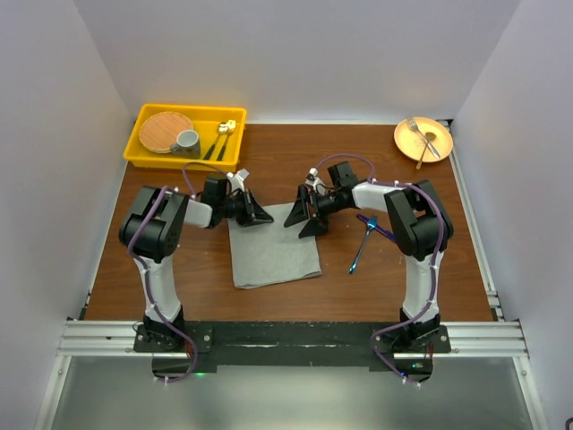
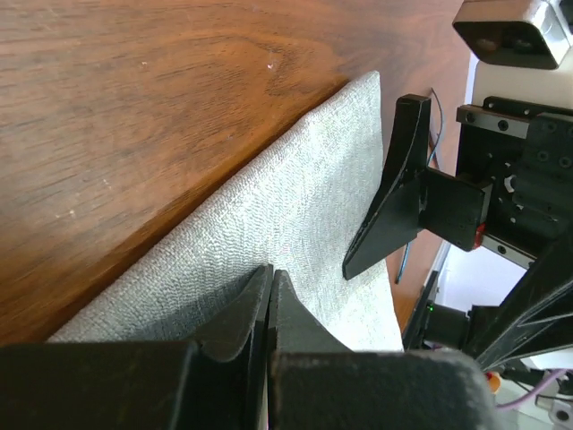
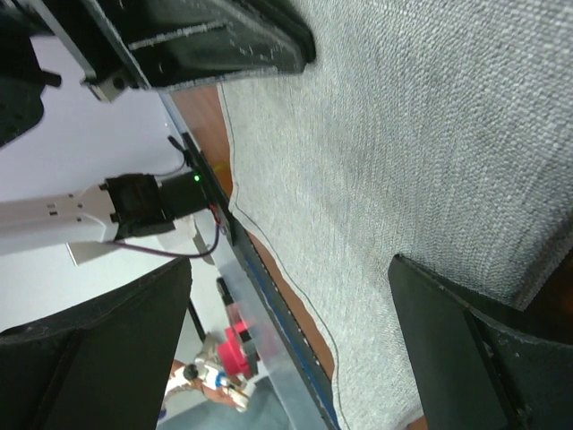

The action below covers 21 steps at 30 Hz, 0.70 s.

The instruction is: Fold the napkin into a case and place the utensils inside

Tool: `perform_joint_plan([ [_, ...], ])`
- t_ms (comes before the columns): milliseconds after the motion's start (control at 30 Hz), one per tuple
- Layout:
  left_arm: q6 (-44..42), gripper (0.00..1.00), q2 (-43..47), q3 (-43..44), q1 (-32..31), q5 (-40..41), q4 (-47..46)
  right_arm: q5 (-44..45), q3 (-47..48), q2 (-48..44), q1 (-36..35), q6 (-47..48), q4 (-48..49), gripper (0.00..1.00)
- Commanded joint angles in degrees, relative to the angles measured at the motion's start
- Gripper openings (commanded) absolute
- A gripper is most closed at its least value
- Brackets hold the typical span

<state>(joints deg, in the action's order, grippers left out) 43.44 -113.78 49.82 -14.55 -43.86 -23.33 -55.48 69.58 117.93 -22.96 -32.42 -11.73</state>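
Observation:
The grey napkin (image 1: 273,255) lies flat and folded over on the brown table between the arms. My left gripper (image 1: 260,216) is at the cloth's far edge near its left corner. In the left wrist view its fingers (image 2: 269,273) are pressed together with their tips down in the napkin (image 2: 295,197); the pinched cloth itself is hidden behind them. My right gripper (image 1: 303,219) stands open over the far right part of the napkin (image 3: 403,134), one finger (image 3: 483,358) on the cloth. The blue utensils (image 1: 363,246) lie crossed on the table right of the napkin, untouched.
A yellow tray (image 1: 143,152) at the back left holds a wooden plate, a grey cup (image 1: 187,140) and gold-headed cutlery. An orange plate (image 1: 439,148) with a silver fork sits at the back right. White walls close in both sides.

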Motion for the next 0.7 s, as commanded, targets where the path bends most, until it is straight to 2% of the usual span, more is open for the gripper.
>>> perform_joint_plan([
  [0,-2.48,0.00,-1.18,1.77,1.27,3.16,2.94,1.96,0.38,0.64,0.02,8.07,-9.36,0.98],
  [167,-2.40,0.00,-1.45,1.77,1.45,2.81,2.33,-4.09,-0.06,-6.29,-1.91,9.23,-12.80,0.98],
  [367,-2.22,0.00,-1.18,1.24,1.36,2.11,1.27,-8.94,-3.13,-13.25,-7.88,3.79,-3.23,0.98],
  [533,-2.92,0.00,-0.83,0.19,1.45,1.67,1.36,-9.73,-6.91,-10.63,-9.47,0.52,4.25,0.98],
  [667,-3.71,0.00,-0.83,-1.04,1.54,1.49,1.36,-10.43,-7.79,-7.19,-9.47,5.42,3.12,0.98],
])
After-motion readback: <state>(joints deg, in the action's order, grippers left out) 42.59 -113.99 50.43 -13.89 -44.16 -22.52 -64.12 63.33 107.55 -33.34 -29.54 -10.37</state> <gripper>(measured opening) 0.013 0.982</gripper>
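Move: The folded napkin lies under both grippers: its middle is about 6 cm back and 7 cm to the left of the right hand, some 3 cm below it, with its near edge roughly 17 cm back and 5 cm left. From the right hand, the blue utensil lies about 23 cm right and 6 cm back. From the left hand, the napkin's middle is some 10 cm back, 3 cm right and slightly below. Lift the right gripper's wide-open fingers off the napkin and hop it back about 9 cm and left some 4 cm, over the cloth towards its near edge, rising roughly 7 cm before starting down again. Turn it about 15 degrees counter-clockwise on the way. Keep the left gripper still, its shut fingertips resting on the far part. ##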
